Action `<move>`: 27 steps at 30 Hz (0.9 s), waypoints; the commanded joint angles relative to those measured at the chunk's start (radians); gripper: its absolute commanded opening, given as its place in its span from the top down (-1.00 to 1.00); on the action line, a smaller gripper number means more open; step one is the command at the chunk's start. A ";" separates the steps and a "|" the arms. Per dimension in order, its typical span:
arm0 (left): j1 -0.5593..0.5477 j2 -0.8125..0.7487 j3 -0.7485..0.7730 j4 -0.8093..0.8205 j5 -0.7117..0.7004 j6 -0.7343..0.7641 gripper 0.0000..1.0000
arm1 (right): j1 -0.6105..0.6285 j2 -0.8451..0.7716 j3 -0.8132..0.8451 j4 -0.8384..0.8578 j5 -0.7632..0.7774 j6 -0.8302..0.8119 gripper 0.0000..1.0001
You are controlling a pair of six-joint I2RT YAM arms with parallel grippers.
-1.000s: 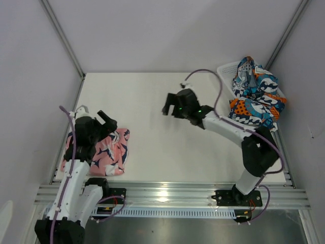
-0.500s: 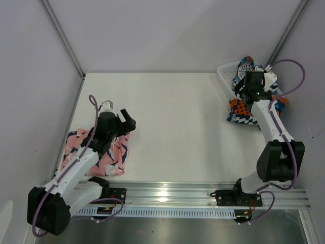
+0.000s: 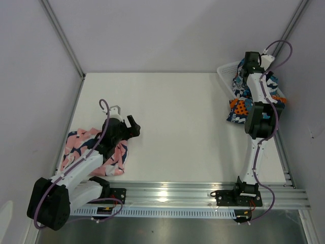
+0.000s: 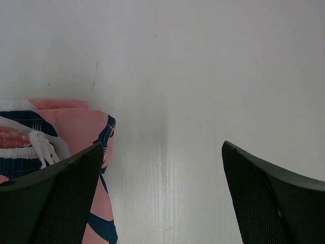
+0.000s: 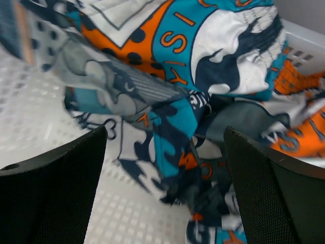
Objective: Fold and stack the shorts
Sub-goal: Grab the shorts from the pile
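The pink shorts (image 3: pixel 78 142) with navy-and-white shapes lie folded at the table's near left, partly under my left arm. My left gripper (image 3: pixel 133 127) sits just right of their edge, open and empty over bare table. In the left wrist view the pink shorts (image 4: pixel 76 127) show beside the left finger, with the gripper (image 4: pixel 162 152) open. The patterned shorts (image 3: pixel 241 104) in blue, teal, orange and white spill out of the basket at the back right. My right gripper (image 3: pixel 250 60) hovers over them, open; in the right wrist view the crumpled fabric (image 5: pixel 203 76) fills the space ahead of its open jaws (image 5: pixel 165 137).
The white mesh basket (image 3: pixel 226 70) stands in the back right corner against the wall; its floor (image 5: pixel 30 122) shows under the fabric. Grey walls close off the table at the back and both sides. A metal rail (image 3: pixel 167 193) runs along the near edge.
My right arm swung from the table's middle out to the basket at the back right. My left arm dropped and reached right, past the pink shorts' edge. Both grippers stayed open.
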 commanded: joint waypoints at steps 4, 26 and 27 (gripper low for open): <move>-0.019 0.026 -0.014 0.114 0.006 0.057 -0.98 | -0.075 0.145 0.162 -0.021 -0.061 -0.076 -0.92; -0.057 0.185 0.047 0.111 -0.077 0.103 -0.98 | -0.127 0.128 0.164 0.187 -0.096 -0.169 1.00; -0.060 0.191 0.049 0.112 -0.077 0.104 -0.98 | -0.126 0.108 0.159 0.193 -0.102 -0.172 1.00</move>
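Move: The fold of the teal-and-orange shorts to pinch is about 8 cm to the right gripper's right, 2 cm ahead and 9 cm below it. The basket's middle is some 4 cm back, 14 cm below, and the orange-dotted part of the pile about 17 cm back and 7 cm left. From the left gripper that fold is roughly 62 cm right and 28 cm ahead, a little lower. Lower the open right gripper about 9 cm while carrying it some 8 cm to the right, into the shorts in the basket. Shut the fingers fully on the fold beneath the teal lettered patch, then ease forward a couple of centimetres and start lifting by about 1 cm. Sink the open left gripper some 4 cm over the bare table beside the folded pink shorts. ##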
